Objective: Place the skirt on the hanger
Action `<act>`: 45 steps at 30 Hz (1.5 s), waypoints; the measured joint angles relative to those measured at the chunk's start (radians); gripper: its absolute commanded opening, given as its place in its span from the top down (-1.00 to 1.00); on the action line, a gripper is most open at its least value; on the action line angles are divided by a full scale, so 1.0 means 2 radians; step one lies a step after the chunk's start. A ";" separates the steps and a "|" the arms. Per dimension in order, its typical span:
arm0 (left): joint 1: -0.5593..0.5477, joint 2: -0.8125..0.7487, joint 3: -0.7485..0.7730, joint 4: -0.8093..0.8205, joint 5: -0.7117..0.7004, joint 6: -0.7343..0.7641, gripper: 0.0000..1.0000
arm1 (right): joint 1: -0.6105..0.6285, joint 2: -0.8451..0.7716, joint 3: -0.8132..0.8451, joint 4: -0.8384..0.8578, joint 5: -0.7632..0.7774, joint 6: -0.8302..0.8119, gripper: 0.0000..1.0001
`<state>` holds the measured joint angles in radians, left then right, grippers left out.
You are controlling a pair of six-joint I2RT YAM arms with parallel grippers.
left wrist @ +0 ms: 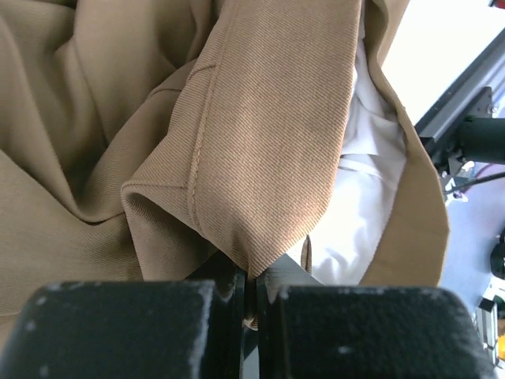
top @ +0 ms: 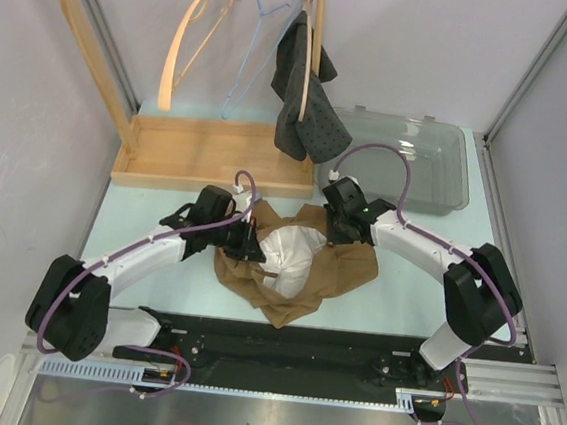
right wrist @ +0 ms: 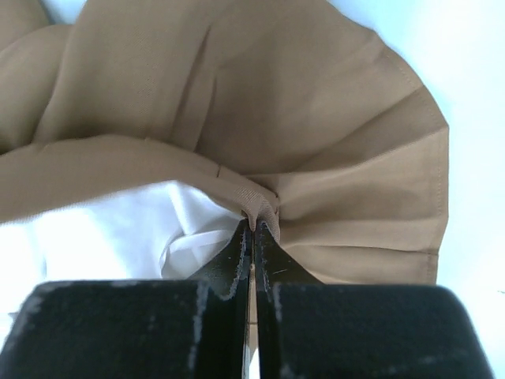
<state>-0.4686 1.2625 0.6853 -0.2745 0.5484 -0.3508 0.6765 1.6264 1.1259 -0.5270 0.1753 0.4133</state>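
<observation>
A tan skirt [top: 304,265] with a white lining [top: 290,253] lies crumpled on the table between the arms. My left gripper [top: 251,240] is at its left edge, shut on a fold of the waistband [left wrist: 260,142]; the jaws [left wrist: 251,288] pinch the ribbed cloth. My right gripper [top: 340,228] is at the skirt's upper right, shut on the waistband edge [right wrist: 260,207], fingertips [right wrist: 254,237] together on the cloth. An empty wooden hanger [top: 195,38] and a thin blue hanger [top: 252,39] hang on the rack at the back.
A wooden rack with a tray base [top: 219,156] stands at the back left. A dark grey garment [top: 305,89] hangs at its right end. A clear plastic bin [top: 419,165] sits at the back right. A black rail [top: 280,348] runs along the near edge.
</observation>
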 measured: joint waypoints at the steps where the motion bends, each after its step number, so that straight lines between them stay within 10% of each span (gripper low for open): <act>1: 0.000 0.001 0.000 -0.002 -0.003 0.000 0.99 | 0.002 -0.002 0.000 0.001 0.001 0.000 1.00; 3: 0.000 -0.002 0.001 -0.006 -0.014 0.001 0.79 | 0.005 -0.010 0.000 0.000 0.002 0.000 0.89; 9: 0.000 -0.043 0.034 -0.055 -0.066 0.011 -0.19 | 0.002 -0.086 -0.001 -0.007 0.000 0.004 -0.26; 13: 0.000 -0.085 0.075 -0.080 -0.105 0.025 -0.71 | -0.005 -0.140 -0.001 -0.015 -0.004 0.004 -0.40; 28: 0.001 -0.181 0.275 -0.160 -0.286 0.068 -0.82 | -0.011 -0.233 -0.001 -0.022 -0.027 0.029 -0.40; 45: 0.089 0.174 0.665 -0.146 -0.246 0.071 -0.72 | 0.017 -0.223 -0.001 0.002 -0.044 0.042 -0.40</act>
<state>-0.2916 1.6100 2.0155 -0.5663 0.0555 -0.2081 0.7105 1.1809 1.1233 -0.5232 0.0864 0.4973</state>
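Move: Both hands hold the waistband of the brown skirt down at the table; the skirt's middle is roughly 10 cm right of the left hand, and 7 cm left and 6 cm back from the right. From the left hand the blue hanger is about 26 cm ahead, 5 cm left and 35 cm up; the wooden hanger hangs some 14 cm left of it, the dark skirt 13 cm right. From the right hand, the blue hanger is about 19 cm ahead, 21 cm left. The left hand opens wide and lets go of the brown skirt's waistband, rises some 35 cm while drifting left, then drives forward at that height towards the blue hanger (about 22 cm forward in all), its fingers swinging up and counter-clockwise from pointing down-right to nearly level and forward, open around the line of the blue hanger. The right hand opens as well and frees its side of the waistband, lifts about 15 cm straight off the skirt, tilting as it goes, and then hovers there open, easing slightly back. ##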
